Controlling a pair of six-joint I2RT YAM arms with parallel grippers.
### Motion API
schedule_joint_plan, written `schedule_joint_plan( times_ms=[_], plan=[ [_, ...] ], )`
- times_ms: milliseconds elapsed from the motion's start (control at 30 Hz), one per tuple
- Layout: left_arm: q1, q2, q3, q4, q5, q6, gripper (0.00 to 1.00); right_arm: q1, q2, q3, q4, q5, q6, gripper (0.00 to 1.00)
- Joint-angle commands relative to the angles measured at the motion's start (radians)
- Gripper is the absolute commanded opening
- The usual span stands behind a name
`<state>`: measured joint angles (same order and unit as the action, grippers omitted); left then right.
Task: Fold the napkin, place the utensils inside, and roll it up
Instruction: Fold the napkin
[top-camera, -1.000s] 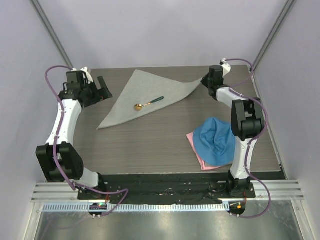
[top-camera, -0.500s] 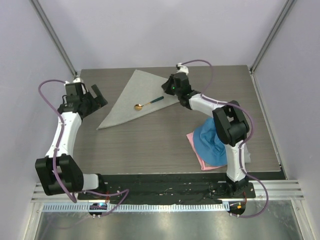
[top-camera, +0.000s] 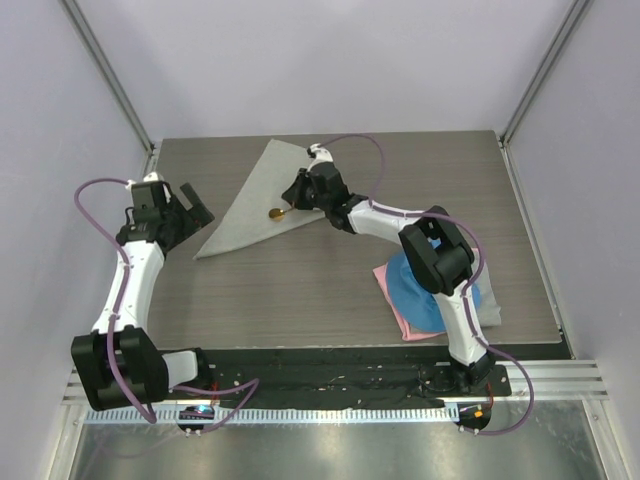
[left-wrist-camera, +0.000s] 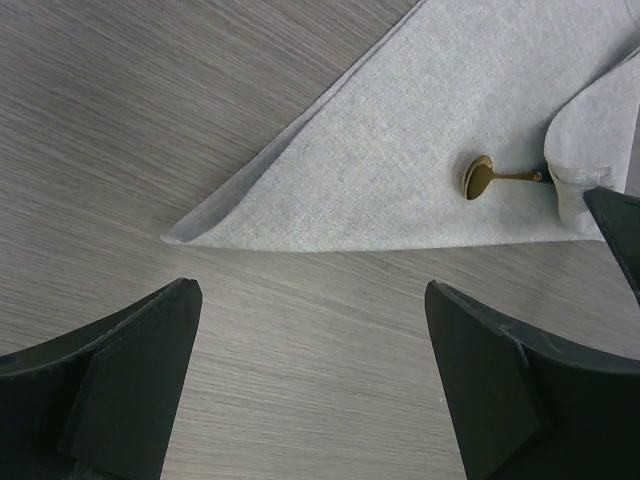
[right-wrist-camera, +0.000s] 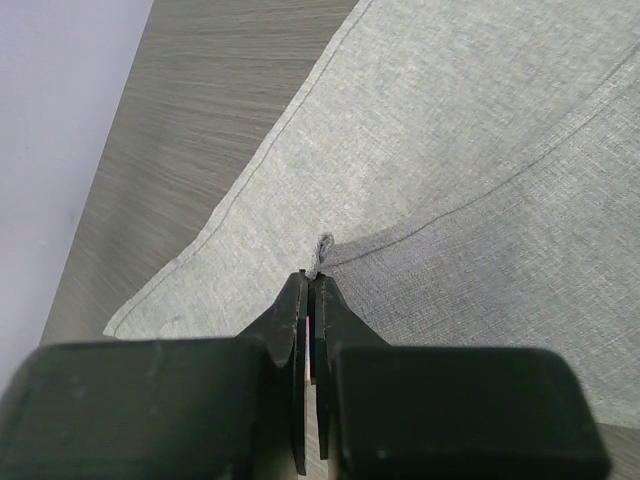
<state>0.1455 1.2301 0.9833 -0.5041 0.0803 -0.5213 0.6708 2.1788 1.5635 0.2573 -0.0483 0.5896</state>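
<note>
The light grey napkin (top-camera: 245, 205) lies as a triangle at the back left of the table. My right gripper (top-camera: 300, 190) is shut on its right corner (right-wrist-camera: 322, 245) and holds that corner over the middle of the cloth (right-wrist-camera: 470, 150), so a flap (left-wrist-camera: 595, 140) drapes across the spoon's handle. The spoon's gold bowl (top-camera: 275, 213) still shows on the napkin (left-wrist-camera: 400, 170); in the left wrist view the bowl (left-wrist-camera: 479, 177) and a short piece of stem are visible. My left gripper (top-camera: 195, 203) hovers open just left of the napkin's near point, with bare table between its fingers (left-wrist-camera: 140, 370).
A blue cloth (top-camera: 420, 290) lies bunched on a pink cloth (top-camera: 395, 300) at the right front, under the right arm. Metal frame posts stand at the back corners, and the table's left edge (top-camera: 150, 170) is close to the left gripper.
The right gripper has carried the napkin's right corner from the back right across to the left, folding it over the spoon's handle. The left arm has drawn slightly nearer.
</note>
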Motion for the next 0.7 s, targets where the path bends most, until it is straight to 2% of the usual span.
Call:
schedule_joint_plan(
  times_ms=[0, 433, 600, 633, 667],
  plan=[
    [0.003, -0.037, 0.012, 0.055, 0.006, -0.016, 1.00, 0.027, -0.005, 0.035, 0.045, -0.010, 0.007, 0.01],
    [0.003, -0.058, -0.130, 0.079, 0.059, -0.120, 1.00, 0.072, 0.056, 0.076, 0.016, -0.018, 0.009, 0.01],
    [0.003, -0.096, -0.198, 0.133, 0.027, -0.151, 1.00, 0.084, 0.078, 0.086, 0.003, -0.035, 0.006, 0.01],
    [0.003, -0.106, -0.218, 0.140, 0.024, -0.154, 1.00, 0.084, 0.081, 0.086, 0.003, -0.038, 0.009, 0.02],
    [0.005, -0.107, -0.225, 0.156, 0.021, -0.154, 1.00, 0.087, 0.082, 0.089, 0.005, -0.047, 0.003, 0.08]
  ],
)
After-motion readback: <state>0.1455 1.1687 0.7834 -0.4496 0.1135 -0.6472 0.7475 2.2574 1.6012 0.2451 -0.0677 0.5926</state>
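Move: The shut right fingers hold the napkin's lifted corner; the stretch of near napkin edge it is being carried towards lies some 9 cm to their left, 3 cm back and 8 cm below. The spoon's bowl is about 5 cm ahead, 6 cm left; the napkin's left corner sits roughly 30 cm left, 6 cm back. From the open left hand that left corner is about 3 cm ahead, 9 cm left and 14 cm below, the bowl 15 cm ahead, 15 cm right. The right hand keeps its pinch on the napkin corner and carries it over the spoon's side of the cloth, about 4 cm left and 3 cm back, first level and then sinking some 3 cm as it turns slightly counter-clockwise, drawing the flap towards the near edge. The left hand, empty and still wide open, hovers briefly, then sinks about 5 cm while drawing back some 3 cm and a little right, tilting slightly downward beside the napkin's left corner without touching the cloth. ##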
